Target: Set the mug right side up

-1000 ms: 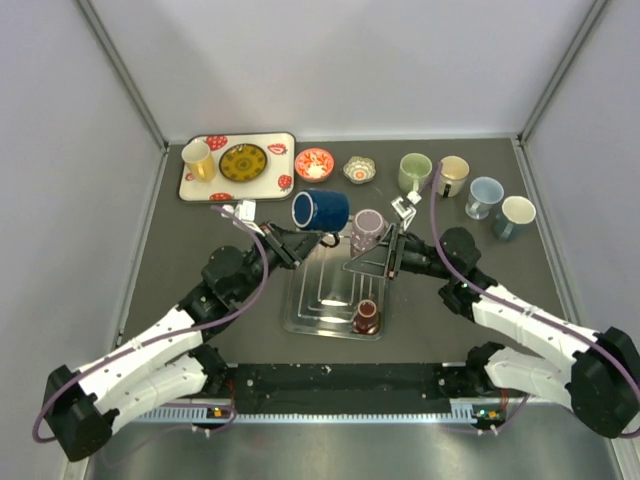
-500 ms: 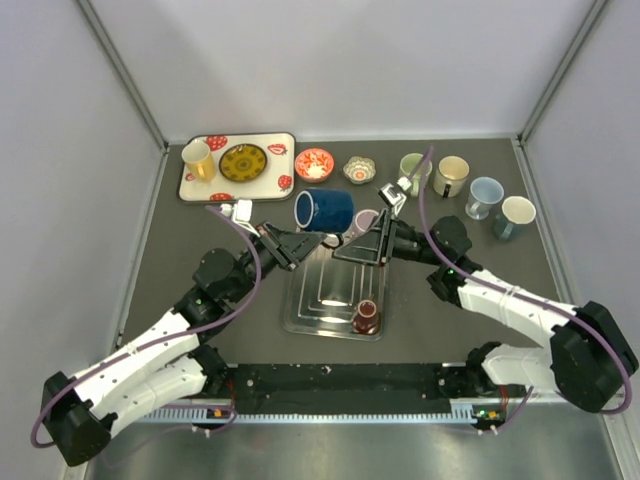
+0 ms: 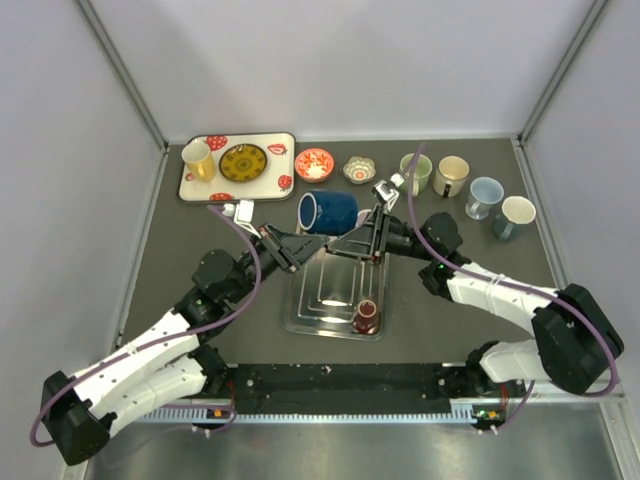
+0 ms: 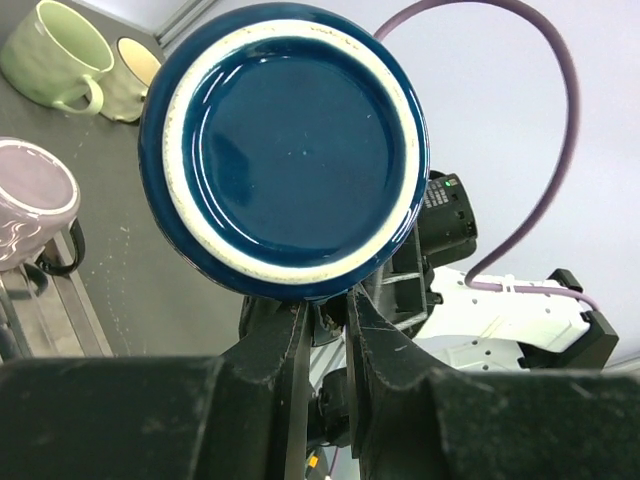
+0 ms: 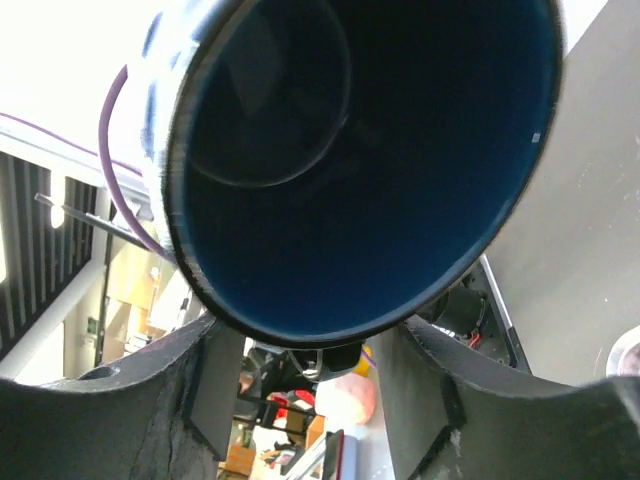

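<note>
The mug (image 3: 330,212) is dark blue and hangs on its side above the metal tray (image 3: 305,305), mouth toward the right. In the left wrist view its white-ringed base (image 4: 285,150) faces the camera. My left gripper (image 3: 303,238) (image 4: 327,300) is shut on a part at the mug's lower edge, apparently the handle, which is hidden there. My right gripper (image 3: 362,228) (image 5: 315,350) is at the mug's open mouth (image 5: 360,150). Its fingers stand open on either side of the lower rim, with gaps showing.
A small dark red cup (image 3: 366,317) stands on the tray's near right corner. A pink mug (image 4: 30,215) sits by the tray. Several mugs (image 3: 452,175) line the back right. Two small bowls (image 3: 314,163) and a patterned tray (image 3: 238,165) with a yellow cup are at the back.
My right gripper has swung left and up to the mug's mouth, and its jaws have narrowed. The pink mug is now hidden behind it in the top view. The left gripper keeps its hold.
</note>
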Controlling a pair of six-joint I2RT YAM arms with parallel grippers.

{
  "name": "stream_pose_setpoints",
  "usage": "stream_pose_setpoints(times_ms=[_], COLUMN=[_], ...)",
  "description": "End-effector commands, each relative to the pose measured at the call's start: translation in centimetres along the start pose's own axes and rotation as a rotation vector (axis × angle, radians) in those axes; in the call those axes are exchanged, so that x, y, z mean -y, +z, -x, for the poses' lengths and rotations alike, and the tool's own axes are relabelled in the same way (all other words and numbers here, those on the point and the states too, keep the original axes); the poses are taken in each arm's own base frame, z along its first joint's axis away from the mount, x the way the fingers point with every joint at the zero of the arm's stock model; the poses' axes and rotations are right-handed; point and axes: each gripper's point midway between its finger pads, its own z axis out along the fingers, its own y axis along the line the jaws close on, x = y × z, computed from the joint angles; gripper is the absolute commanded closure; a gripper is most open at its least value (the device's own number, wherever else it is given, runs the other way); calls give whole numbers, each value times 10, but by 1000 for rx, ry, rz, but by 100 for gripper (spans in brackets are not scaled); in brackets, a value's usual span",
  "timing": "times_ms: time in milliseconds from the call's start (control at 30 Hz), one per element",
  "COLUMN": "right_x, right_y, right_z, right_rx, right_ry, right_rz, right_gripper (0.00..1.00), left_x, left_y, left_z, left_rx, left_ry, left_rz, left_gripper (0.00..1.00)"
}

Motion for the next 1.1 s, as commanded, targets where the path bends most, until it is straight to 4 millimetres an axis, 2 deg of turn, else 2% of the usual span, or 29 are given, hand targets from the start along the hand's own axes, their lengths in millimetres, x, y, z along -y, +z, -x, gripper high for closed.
stream_pose_setpoints(times_ms=[0,33,133,267,300,333,400,600,667,700,833,900,967,1000,1067], right_x=[-33,-36,-41,-52,-54,-53,-61,-55,-58,-51,-43,-44,-34,-38,-27], right_y=[11,12,14,15,16,16,15,13,12,13,9,6,3,1,-2], right_z=[16,18,23,25,26,26,27,27,26,26,23,24,22,22,20], right_rx=[31,38,52,53,52,48,48,55,61,57,51,65,59,71,67], right_ry=[-80,-86,-85,-92,-78,-71,-76,-69,-121,-107,-158,-201,-210,-224,-230], right_rz=[108,121,149,208,221,226,268,246,225,179,75,50,2,-3,-59], right_gripper=[53,61,74,81,86,95,100,100,100,100,100,100,100,100,100], left_x=[66,66,66,65,64,64,62,51,48,46,38,34,32,30,23], left_y=[-8,-8,-8,-9,-9,-9,-10,-12,-13,-13,-16,-16,-17,-17,-17], left_z=[31,30,26,20,19,19,18,14,14,15,19,22,22,21,24], left_rx=[99,92,81,64,61,61,58,51,59,65,103,121,127,124,147], left_ry=[5,3,-4,-9,-11,-10,-11,-13,-11,-12,-15,-14,-17,-17,-20], left_rz=[-216,-220,-224,-229,-227,-229,-225,-185,-175,-169,-137,-122,-114,-109,-84], left_gripper=[100,100,100,100,100,100,100,100,100,100,86,84,82,81,78])
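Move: The blue mug hangs on its side by its handle in the left fingers, base to the left and mouth to the right, its middle about 4 cm ahead, 4 cm above and 1 cm right of that hand. From the right hand, whose open fingers are already around the handle, it lies about 4 cm ahead, 4 cm above and 1 cm left. From the right hand, the lilac mug stands some 12 cm ahead and 8 cm right, the brown cup 7 cm back and 8 cm right, both roughly 16 cm lower. The blue mug's handle, still pinched by the left fingers, is now gripped from the right as well: the right fingers quickly close on it. Both hands carry it up together about 3 cm, then ease down 1 to 2 cm and slightly back, the right wrist rolling its left side up nearly 10 degrees and back again. ##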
